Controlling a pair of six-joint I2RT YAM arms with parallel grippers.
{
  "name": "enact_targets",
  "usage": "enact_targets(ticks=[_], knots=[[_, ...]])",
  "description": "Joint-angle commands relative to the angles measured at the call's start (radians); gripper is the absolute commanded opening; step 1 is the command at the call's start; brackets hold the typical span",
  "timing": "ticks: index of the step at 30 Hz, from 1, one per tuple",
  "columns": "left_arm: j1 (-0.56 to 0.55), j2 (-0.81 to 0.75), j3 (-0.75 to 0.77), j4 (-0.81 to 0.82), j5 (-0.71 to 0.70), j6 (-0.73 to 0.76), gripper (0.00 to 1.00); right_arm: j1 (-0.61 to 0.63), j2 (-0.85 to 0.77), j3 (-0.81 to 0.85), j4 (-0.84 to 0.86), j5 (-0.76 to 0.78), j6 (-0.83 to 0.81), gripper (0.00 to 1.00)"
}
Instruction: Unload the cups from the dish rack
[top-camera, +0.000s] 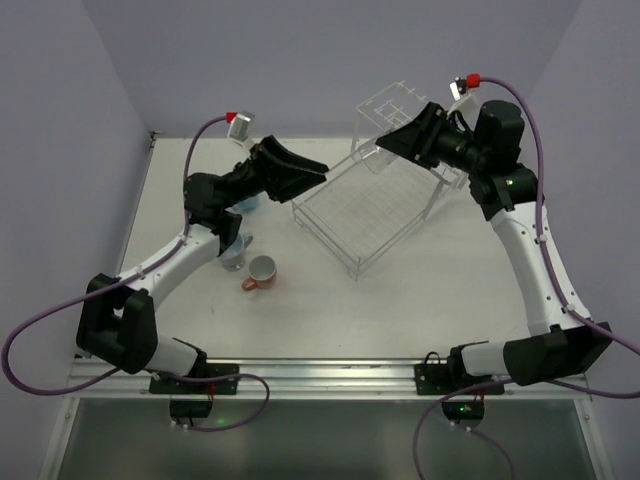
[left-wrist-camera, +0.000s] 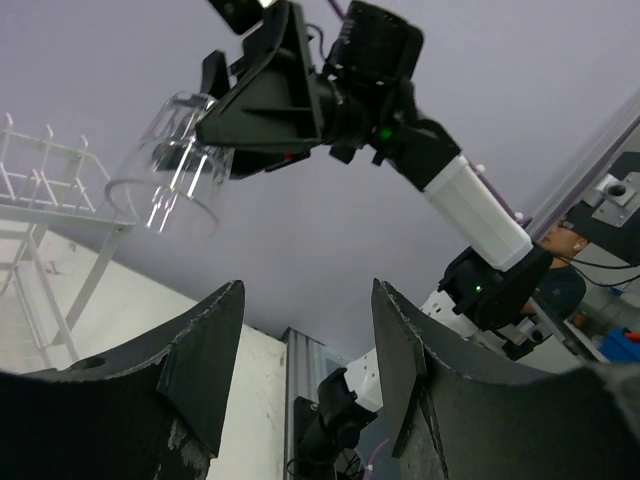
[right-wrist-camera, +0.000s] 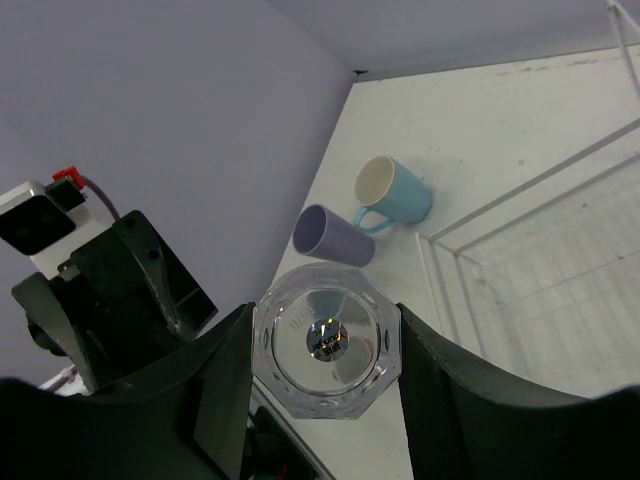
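Note:
My right gripper (right-wrist-camera: 325, 320) is shut on a clear glass tumbler (right-wrist-camera: 327, 347), its faceted base toward the camera, held in the air above the dish rack (top-camera: 365, 215). The left wrist view shows that tumbler (left-wrist-camera: 165, 170) sticking out of the right gripper. My left gripper (left-wrist-camera: 308, 290) stands open and empty, raised left of the rack (top-camera: 312, 172) and pointing at the right gripper (top-camera: 385, 143). A light blue mug (right-wrist-camera: 392, 190) and a lavender mug (right-wrist-camera: 333, 237) stand on the table. A salmon-pink mug (top-camera: 262, 271) and a grey-blue mug (top-camera: 234, 256) stand near the left arm.
The white rack has a low basket tray (right-wrist-camera: 540, 250) and a raised tilted tier (top-camera: 395, 105) at the back. Purple walls close in the table on the left, back and right. The arm bases sit on a rail (top-camera: 320, 375) at the near edge.

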Motion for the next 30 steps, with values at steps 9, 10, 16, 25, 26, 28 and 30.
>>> enact_targets(ticks=[9, 10, 16, 25, 26, 28, 30], knots=[[-0.017, 0.046, 0.013, 0.187, 0.009, -0.077, 0.58, 0.022, -0.061, -0.173, 0.356, -0.215, 0.198, 0.0], [-0.018, 0.052, 0.013, 0.187, 0.006, -0.077, 0.57, 0.028, -0.064, -0.177, 0.37, -0.215, 0.21, 0.0], [-0.032, 0.081, 0.022, 0.187, -0.006, -0.077, 0.58, 0.041, -0.062, -0.185, 0.437, -0.253, 0.259, 0.0], [-0.071, 0.113, 0.082, 0.188, -0.033, -0.082, 0.58, 0.088, -0.033, -0.173, 0.45, -0.24, 0.258, 0.0], [-0.074, 0.118, 0.086, 0.188, -0.034, -0.086, 0.58, 0.096, -0.029, -0.164, 0.445, -0.235, 0.253, 0.0], [-0.08, 0.122, 0.102, 0.19, -0.034, -0.089, 0.58, 0.114, -0.015, -0.158, 0.442, -0.229, 0.246, 0.0], [-0.081, 0.122, 0.108, 0.187, -0.036, -0.089, 0.58, 0.134, -0.007, -0.151, 0.436, -0.216, 0.238, 0.0]])
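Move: The clear cup, its base already in the right fingers, lies about 10 cm ahead and 11 right of the open left hand, 2 higher. From the right hand, the cup's middle is roughly 2 cm ahead, 3 left and 1 below; the left gripper it is taken to is some 13 left and 9 back, about level. The dish rack lies some 18 ahead, 10 right and 36 below the left hand. Right hand carries clear cup about 6 cm left, 4 back; open left hand edges 3 right towards it. ##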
